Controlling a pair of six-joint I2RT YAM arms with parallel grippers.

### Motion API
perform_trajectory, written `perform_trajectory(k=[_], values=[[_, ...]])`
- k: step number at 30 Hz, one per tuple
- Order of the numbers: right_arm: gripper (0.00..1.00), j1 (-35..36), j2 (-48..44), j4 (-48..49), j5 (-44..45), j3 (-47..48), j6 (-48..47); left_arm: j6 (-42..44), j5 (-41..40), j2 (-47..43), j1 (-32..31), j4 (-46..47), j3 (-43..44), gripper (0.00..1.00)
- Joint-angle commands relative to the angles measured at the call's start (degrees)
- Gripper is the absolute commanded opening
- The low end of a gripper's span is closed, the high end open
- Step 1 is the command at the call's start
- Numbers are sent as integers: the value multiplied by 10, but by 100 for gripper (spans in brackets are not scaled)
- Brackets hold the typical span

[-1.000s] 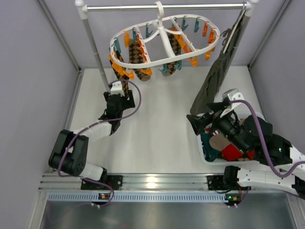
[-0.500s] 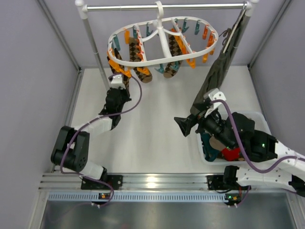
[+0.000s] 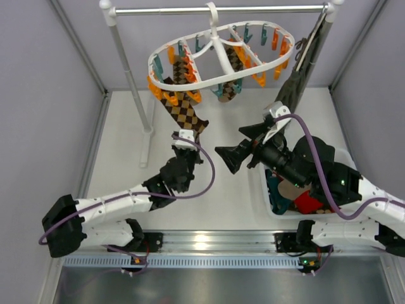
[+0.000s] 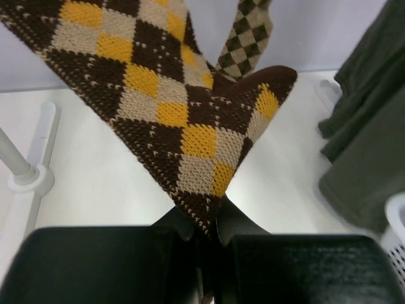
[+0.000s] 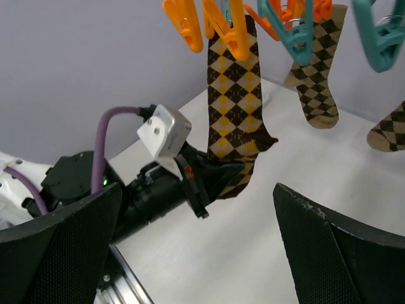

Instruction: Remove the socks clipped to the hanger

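The white oval hanger hangs by its hook from the rail, tilted, with orange and teal clips round its rim. A brown and yellow argyle sock stretches down from an orange clip. My left gripper is shut on that sock's toe end. More argyle socks hang further back. My right gripper is open near the middle of the table, pointing at the held sock and touching nothing.
The metal rail rests on white posts; the left post stands behind the left arm. A long olive-green garment hangs at the right. A white basket with red and teal clothes sits under the right arm.
The left gripper closed on the argyle sock's toe and drew it right and toward the near edge. The right arm swung left toward the middle.
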Motion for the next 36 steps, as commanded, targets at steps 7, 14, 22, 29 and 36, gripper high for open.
perform_trajectory(k=[7,14,22,29,36], values=[[97,2,38,-61,-10,122,15,107,-230,55,-197,-4,49,0],[88,4,79,-118,1,173,26,134,-279,159,-252,-4,113,0],[70,22,142,-200,96,258,31,121,-280,199,-267,-5,125,0],[67,104,226,-254,258,341,10,117,-241,219,-269,-4,130,0],[59,119,295,-281,383,407,0,138,-259,264,-285,-4,161,0]])
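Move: The right gripper, open and empty, has the clipped top of the yellow-checked sock roughly 19 cm ahead and 18 cm to its left, about 3 cm higher. Two empty teal clips hang about 15 cm ahead and 5 cm left of that gripper, some 6 cm above; a tan checked sock hangs 26 cm ahead, 5 cm left. The left gripper already pinches the yellow-checked sock's lower part, its clipped top about 18 cm above, 5 cm ahead and 7 cm left. Keep the left gripper shut on the yellow-checked sock and draw it right and back, about 15 cm in all, then lower too, rolling some 25 degrees left side up, to pull the clipped end round to the right gripper. Raise the right gripper slightly, then ease it left and a little forward, rolling and turning clockwise, its fingers closing partway about the sock's top under its teal clip. ##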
